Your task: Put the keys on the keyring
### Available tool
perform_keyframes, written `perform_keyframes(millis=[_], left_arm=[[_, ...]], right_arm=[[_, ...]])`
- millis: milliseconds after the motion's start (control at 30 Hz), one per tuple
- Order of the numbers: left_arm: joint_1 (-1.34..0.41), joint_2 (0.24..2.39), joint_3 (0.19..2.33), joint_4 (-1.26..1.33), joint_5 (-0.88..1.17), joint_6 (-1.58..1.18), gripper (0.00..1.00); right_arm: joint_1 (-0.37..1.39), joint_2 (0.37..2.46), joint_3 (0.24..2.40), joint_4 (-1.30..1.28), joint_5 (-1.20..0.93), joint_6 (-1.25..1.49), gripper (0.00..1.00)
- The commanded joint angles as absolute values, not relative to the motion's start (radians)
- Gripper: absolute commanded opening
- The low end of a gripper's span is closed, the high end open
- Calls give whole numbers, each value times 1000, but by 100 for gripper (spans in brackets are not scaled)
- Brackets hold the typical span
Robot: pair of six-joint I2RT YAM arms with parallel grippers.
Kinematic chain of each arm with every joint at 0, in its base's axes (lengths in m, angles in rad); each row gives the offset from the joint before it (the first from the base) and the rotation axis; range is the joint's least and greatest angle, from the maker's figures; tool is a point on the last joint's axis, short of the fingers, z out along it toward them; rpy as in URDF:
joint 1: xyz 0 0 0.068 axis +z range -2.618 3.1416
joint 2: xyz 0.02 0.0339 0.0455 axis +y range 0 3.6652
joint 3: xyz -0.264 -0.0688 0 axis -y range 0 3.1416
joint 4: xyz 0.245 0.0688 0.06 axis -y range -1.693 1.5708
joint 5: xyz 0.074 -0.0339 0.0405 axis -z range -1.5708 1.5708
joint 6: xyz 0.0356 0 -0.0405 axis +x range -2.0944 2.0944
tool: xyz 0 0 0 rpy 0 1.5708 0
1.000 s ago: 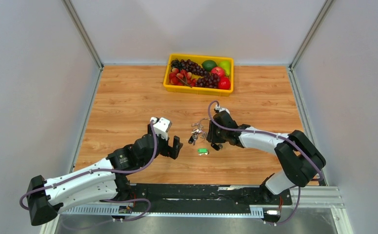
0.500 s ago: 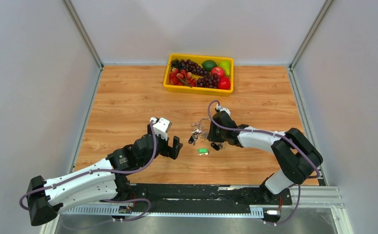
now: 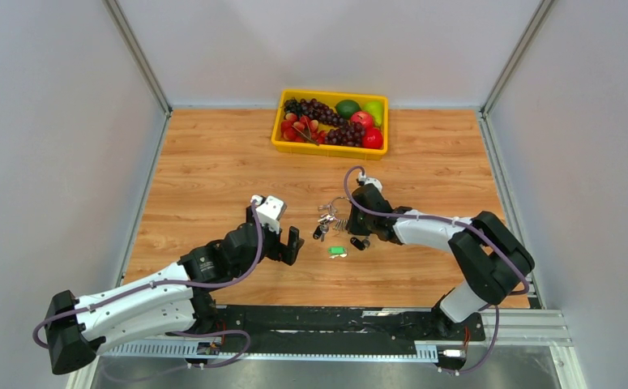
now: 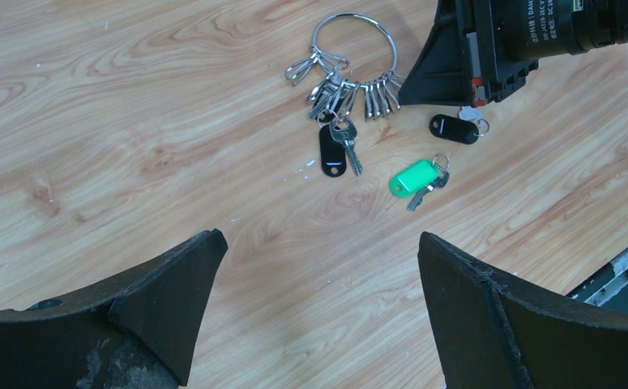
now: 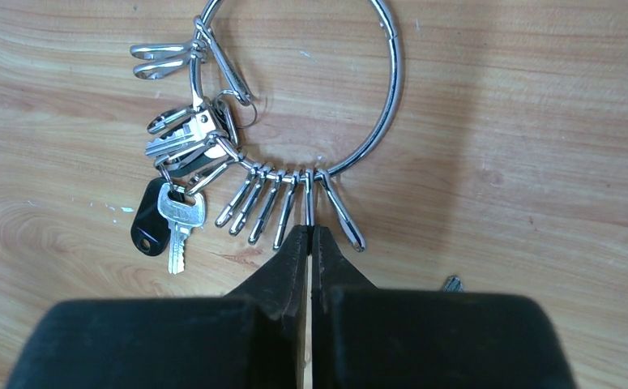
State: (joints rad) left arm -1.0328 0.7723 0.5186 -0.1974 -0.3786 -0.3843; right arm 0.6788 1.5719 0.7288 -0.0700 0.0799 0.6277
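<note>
The keyring (image 5: 392, 89) is a large silver ring lying flat on the wooden table, with several snap clips fanned along its lower edge. My right gripper (image 5: 311, 228) is shut on one of those clips. A key with a black head (image 5: 148, 219) hangs from a clip at the left. In the left wrist view the keyring (image 4: 351, 14) lies ahead, with a loose green-headed key (image 4: 414, 177) and a loose black-headed key (image 4: 454, 128) on the wood next to it. My left gripper (image 4: 318, 237) hovers open and empty, short of the keys.
A yellow tray (image 3: 331, 150) of fruit stands at the back of the table. From above, the green key (image 3: 338, 251) lies between my left gripper (image 3: 292, 245) and my right gripper (image 3: 351, 223). Grey walls enclose the table.
My right gripper's jaws have closed onto a keyring clip. The left arm has hardly moved and its gripper stays open.
</note>
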Motion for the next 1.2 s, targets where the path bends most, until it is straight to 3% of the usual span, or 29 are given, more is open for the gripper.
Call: perform_keyframes(millis=[0, 467, 867, 1167], left_arm=[[-1034, 764, 532, -180, -374, -382, 100], [-1034, 709, 610, -218, -233, -419, 100], [-1034, 709, 705, -222, -87, -344, 100], [-1034, 731, 658, -68, -56, -258, 100]], right_arm=[[683, 1531, 747, -90, 96, 624, 0], [684, 1312, 943, -432, -32, 348, 0], [696, 1324, 1236, -756, -184, 248, 0], [741, 1326, 1377, -879, -249, 271, 0]])
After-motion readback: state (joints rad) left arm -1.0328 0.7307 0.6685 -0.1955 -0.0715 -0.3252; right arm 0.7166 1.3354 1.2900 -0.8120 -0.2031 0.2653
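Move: The right hand's shut tips already pinch a clip on the keyring's near side; the ring's middle lies about 4 cm ahead and 2 to the left, barely lower. The loose black tag is some 3 cm back and 3 right, the green tag 5 back and 2 left. From the open left hand, the keyring lies roughly 12 cm ahead, 8 right and 14 below. Still gripping one clip, the right hand lifts the keyring 19 cm, turning counter-clockwise; the open left rises 8. ##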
